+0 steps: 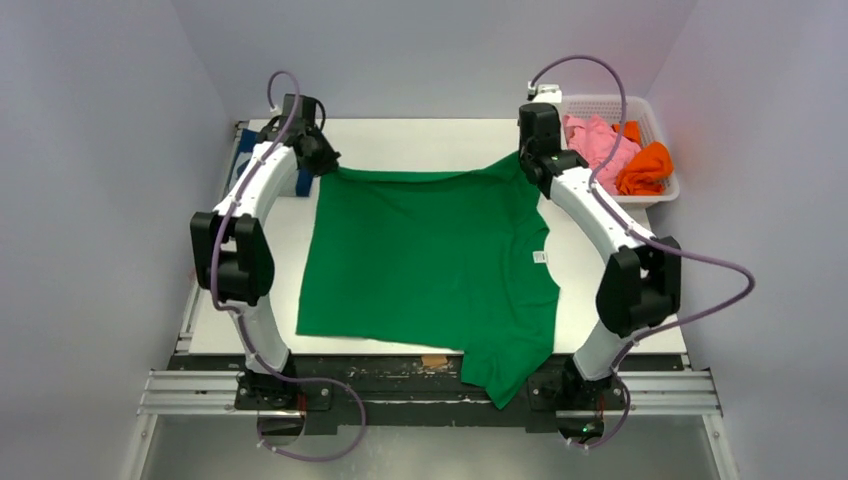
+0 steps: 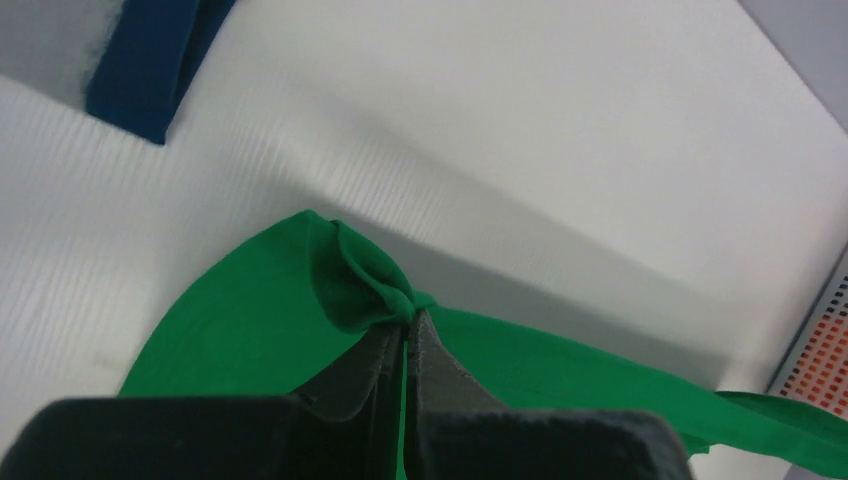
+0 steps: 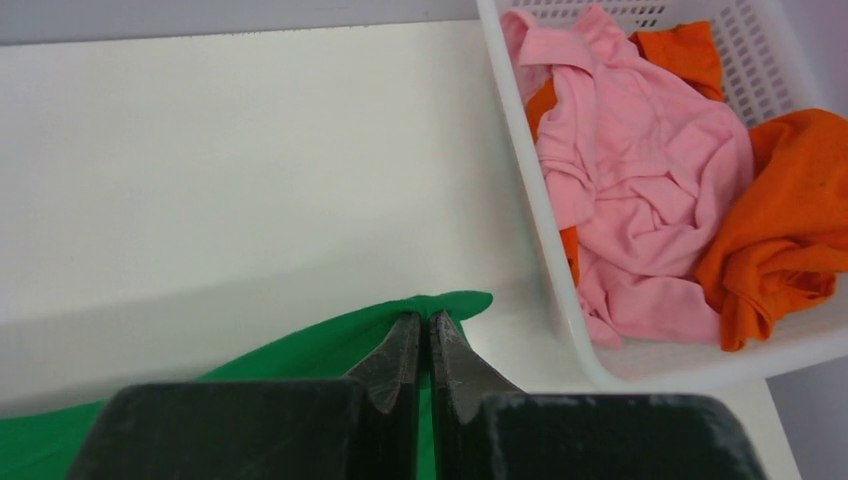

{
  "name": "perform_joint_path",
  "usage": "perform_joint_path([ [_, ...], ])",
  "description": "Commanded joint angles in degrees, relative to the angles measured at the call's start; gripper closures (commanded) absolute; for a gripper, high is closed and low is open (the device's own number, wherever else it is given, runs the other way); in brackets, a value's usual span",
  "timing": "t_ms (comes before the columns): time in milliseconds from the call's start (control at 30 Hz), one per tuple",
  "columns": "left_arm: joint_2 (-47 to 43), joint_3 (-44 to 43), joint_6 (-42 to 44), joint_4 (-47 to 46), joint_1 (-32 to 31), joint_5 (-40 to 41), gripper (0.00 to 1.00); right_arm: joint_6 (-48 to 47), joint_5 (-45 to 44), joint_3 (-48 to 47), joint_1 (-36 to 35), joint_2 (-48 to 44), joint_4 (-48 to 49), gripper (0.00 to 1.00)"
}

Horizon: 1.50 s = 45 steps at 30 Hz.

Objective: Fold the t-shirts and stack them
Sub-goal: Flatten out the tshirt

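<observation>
A bright green t-shirt (image 1: 430,262) lies spread over the white table, its near sleeve hanging over the front edge. My left gripper (image 1: 322,165) is shut on the shirt's far left corner; the pinched green cloth (image 2: 365,290) bunches at the closed fingertips (image 2: 428,355) of the left gripper (image 2: 409,322). My right gripper (image 1: 527,160) is shut on the far right corner, with the green edge (image 3: 455,302) lifted above the table at the tips of that gripper (image 3: 425,322). The stretch between both grips is taut. A navy blue t-shirt (image 2: 150,70) lies at the far left edge.
A white basket (image 1: 660,190) at the back right holds pink (image 3: 640,190) and orange (image 3: 790,220) t-shirts. Bare white table (image 1: 420,140) lies beyond the green shirt. Grey walls close in left, right and behind. A white label (image 1: 540,257) shows at the collar.
</observation>
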State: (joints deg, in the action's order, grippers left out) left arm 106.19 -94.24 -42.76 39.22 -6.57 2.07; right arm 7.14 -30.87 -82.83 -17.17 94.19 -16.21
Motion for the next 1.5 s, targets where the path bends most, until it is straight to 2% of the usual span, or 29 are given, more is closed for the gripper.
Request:
perform_joint_path([
  [0,8.0,-11.3,0.7,-2.0,1.8,-4.5,1.0,1.6,-0.9,-7.1,0.4,6.3,4.1,1.0],
  [133,16.9,-19.8,-1.1,-2.8,2.5,-6.9,1.0,1.7,-2.0,-12.7,0.8,14.2,4.1,1.0],
  [167,19.3,-22.1,-1.9,-3.2,2.7,-7.3,0.97,2.2,-1.9,-14.2,1.0,16.6,4.2,1.0],
  [200,22.3,-24.3,-2.9,-3.6,2.9,-7.4,0.9,2.9,-2.3,-16.3,1.2,19.0,4.9,1.0],
  [233,24.5,-26.4,-4.2,-4.1,3.1,-7.1,0.81,3.9,-3.2,-17.4,1.5,21.4,6.0,1.0],
  [267,27.1,-29.3,-5.6,-4.0,3.3,-6.8,0.68,4.8,-3.9,-19.0,1.7,24.1,7.5,1.0],
  [333,31.9,-36.2,-8.2,-3.1,3.7,-7.6,0.31,6.4,-4.8,-25.4,2.3,30.1,9.1,0.97],
  [367,33.8,-39.9,-9.1,-2.9,3.8,-8.7,0.12,7.3,-4.3,-30.0,2.8,33.5,7.3,0.84],
  [400,34.9,-43.1,-10.2,-3.0,3.9,-9.9,0.01,8.9,-3.7,-36.7,3.6,37.9,2.7,0.71],
  [467,33.9,-44.2,-10.8,-6.0,3.8,-11.6,0.0,12.5,-0.8,-47.6,4.6,42.7,-5.8,0.3],
  [500,32.2,-42.4,-10.8,-8.1,3.8,-12.0,0.0,12.8,0.9,-49.2,4.8,43.0,-7.4,0.23],
  [533,30.1,-39.7,-10.6,-9.8,3.8,-12.3,0.0,12.6,2.3,-48.1,4.8,41.7,-7.2,0.21],
  [733,17.3,-24.2,-7.0,-9.8,3.3,-14.9,0.0,12.1,15.4,-24.3,4.8,27.5,1.0,0.17],
  [867,10.1,-11.9,-5.2,-9.2,2.0,-16.6,0.0,13.8,23.7,-15.5,4.8,23.1,1.5,0.16],
  [1100,6.0,-1.3,-1.5,-3.6,-0.6,-17.8,0.0,16.5,30.0,-16.0,4.8,26.9,0.2,0.15],
  [1267,4.6,6.9,-1.7,-4.2,-1.0,-18.2,0.0,18.2,30.6,-16.4,4.8,30.5,0.9,0.15],
  [1467,4.8,11.8,-2.1,-4.5,-1.4,-18.0,0.0,18.5,30.6,-17.6,4.8,34.2,3.3,0.15],
])
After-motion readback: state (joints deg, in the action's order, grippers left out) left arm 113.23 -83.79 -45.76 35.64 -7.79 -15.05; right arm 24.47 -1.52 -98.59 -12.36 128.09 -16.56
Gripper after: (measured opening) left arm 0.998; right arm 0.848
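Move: Held in the left fingers is one far corner of the green t-shirt, its spot on the table roughly 10 cm ahead, 3 cm right and 14 cm below; the folded pile is about 9 cm ahead, 14 cm left. The right hand's spot lies some 6 cm ahead, 2 cm left and 22 cm down; the basket's middle is about 11 cm ahead, 24 cm right. The shirt's middle is 15 cm behind that hand, 21 cm left. Casting the held far edge forward and down, both hands reach out about 16 cm and open wide, letting go of the shirt. The left draws back some 20 cm, rising, then sinking low over the cloth, drifting right; the right pulls back, shifts left and drops to the far edge. Both tip steeper and roll, outer sides lowering on the left, rising inner side on the right. ##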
